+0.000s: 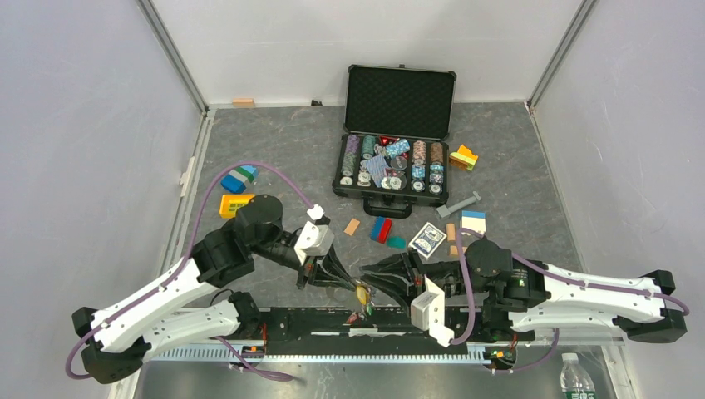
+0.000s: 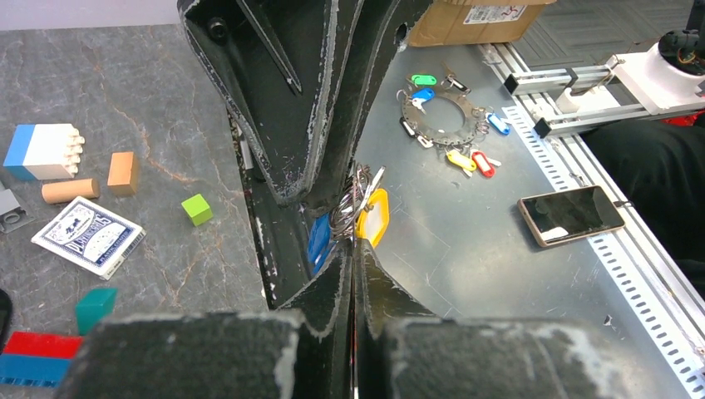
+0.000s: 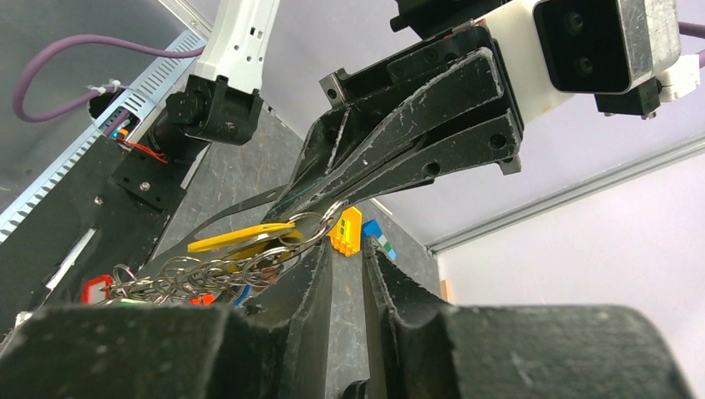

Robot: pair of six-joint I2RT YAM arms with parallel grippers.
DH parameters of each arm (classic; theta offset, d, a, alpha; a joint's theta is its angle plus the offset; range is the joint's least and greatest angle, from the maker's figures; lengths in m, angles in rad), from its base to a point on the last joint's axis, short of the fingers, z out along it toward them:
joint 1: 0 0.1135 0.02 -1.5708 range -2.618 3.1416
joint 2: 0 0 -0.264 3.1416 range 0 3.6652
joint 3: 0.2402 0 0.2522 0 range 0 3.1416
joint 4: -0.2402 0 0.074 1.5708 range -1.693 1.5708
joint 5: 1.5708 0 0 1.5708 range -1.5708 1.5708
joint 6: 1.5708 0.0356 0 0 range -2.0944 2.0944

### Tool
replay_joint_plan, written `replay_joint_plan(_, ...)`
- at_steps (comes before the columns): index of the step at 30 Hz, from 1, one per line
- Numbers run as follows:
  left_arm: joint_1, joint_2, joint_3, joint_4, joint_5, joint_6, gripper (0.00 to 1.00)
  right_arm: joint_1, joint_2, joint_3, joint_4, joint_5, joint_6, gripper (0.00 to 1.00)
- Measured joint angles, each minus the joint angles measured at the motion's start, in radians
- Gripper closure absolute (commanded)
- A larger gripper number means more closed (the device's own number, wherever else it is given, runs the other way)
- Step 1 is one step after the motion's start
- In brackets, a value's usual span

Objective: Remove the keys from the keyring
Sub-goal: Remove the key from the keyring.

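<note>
The keyring (image 2: 347, 208) is a bunch of thin silver wire rings hanging in the air between my two arms, near the table's front edge. Keys with a yellow head (image 2: 374, 216) and a blue head (image 2: 319, 241) dangle from it. My left gripper (image 2: 353, 249) is shut on the keyring, its tips pinching the wire. In the right wrist view the rings (image 3: 249, 266) and the yellow key (image 3: 241, 237) lie just left of my right gripper (image 3: 347, 249). That gripper stands open, with only table showing through the gap. From above, both grippers (image 1: 353, 283) (image 1: 374, 276) meet over the yellow key (image 1: 363, 294).
An open black case of poker chips (image 1: 391, 166) stands at the back. Playing cards (image 1: 430, 239), red and blue blocks (image 1: 382, 230) and a green cube (image 2: 197, 209) lie on the table. Below the front edge, a metal surface holds a phone (image 2: 572, 214) and another ring of tagged keys (image 2: 441, 116).
</note>
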Motion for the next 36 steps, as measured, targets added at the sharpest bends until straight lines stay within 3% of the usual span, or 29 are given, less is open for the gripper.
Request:
replay_joint_plan(15,-0.003,0.05,0.037,-0.072,0.029,0.01,0.98,0.0,-0.014,0.001,-0.034,-0.028,-0.003,0.64)
replay_joint_plan(26,-0.003,0.061,0.056,-0.172,0.016,0.087,0.98,0.0,-0.062,0.004,-0.07,-0.044,0.013,0.64)
replay_joint_plan(31,-0.003,0.063,0.067,-0.223,0.036,0.144,0.98,0.0,-0.039,0.057,-0.121,-0.073,0.015,0.56)
replay_joint_plan(36,-0.003,0.078,0.112,-0.308,0.055,0.208,0.98,0.0,0.024,0.135,-0.194,-0.114,0.016,0.55)
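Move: The left fingers already pinch the keyring, its coils about 1 cm back and 1 cm right of that hand's point at the same height; from there the yellow tag is some 2 cm right, 2 cm back and 2 cm below, and the hanging key bunch 5 cm back and 4 cm below. From the empty, partly open right hand, the keyring is about 3 cm back, 1 cm left and 2 cm below. The left hand keeps its shut pinch on the keyring and carries it down nearly 2 cm, then left and a little back away from the right hand, its fingertips tipping down and swinging back by some 10 degrees. The right hand, free of the keys, draws back about 2 cm beside the ring, sinking slightly at first and then rising above its starting height, shifting right and partly back left, while its fingers spread from a quarter to nearly half open. ##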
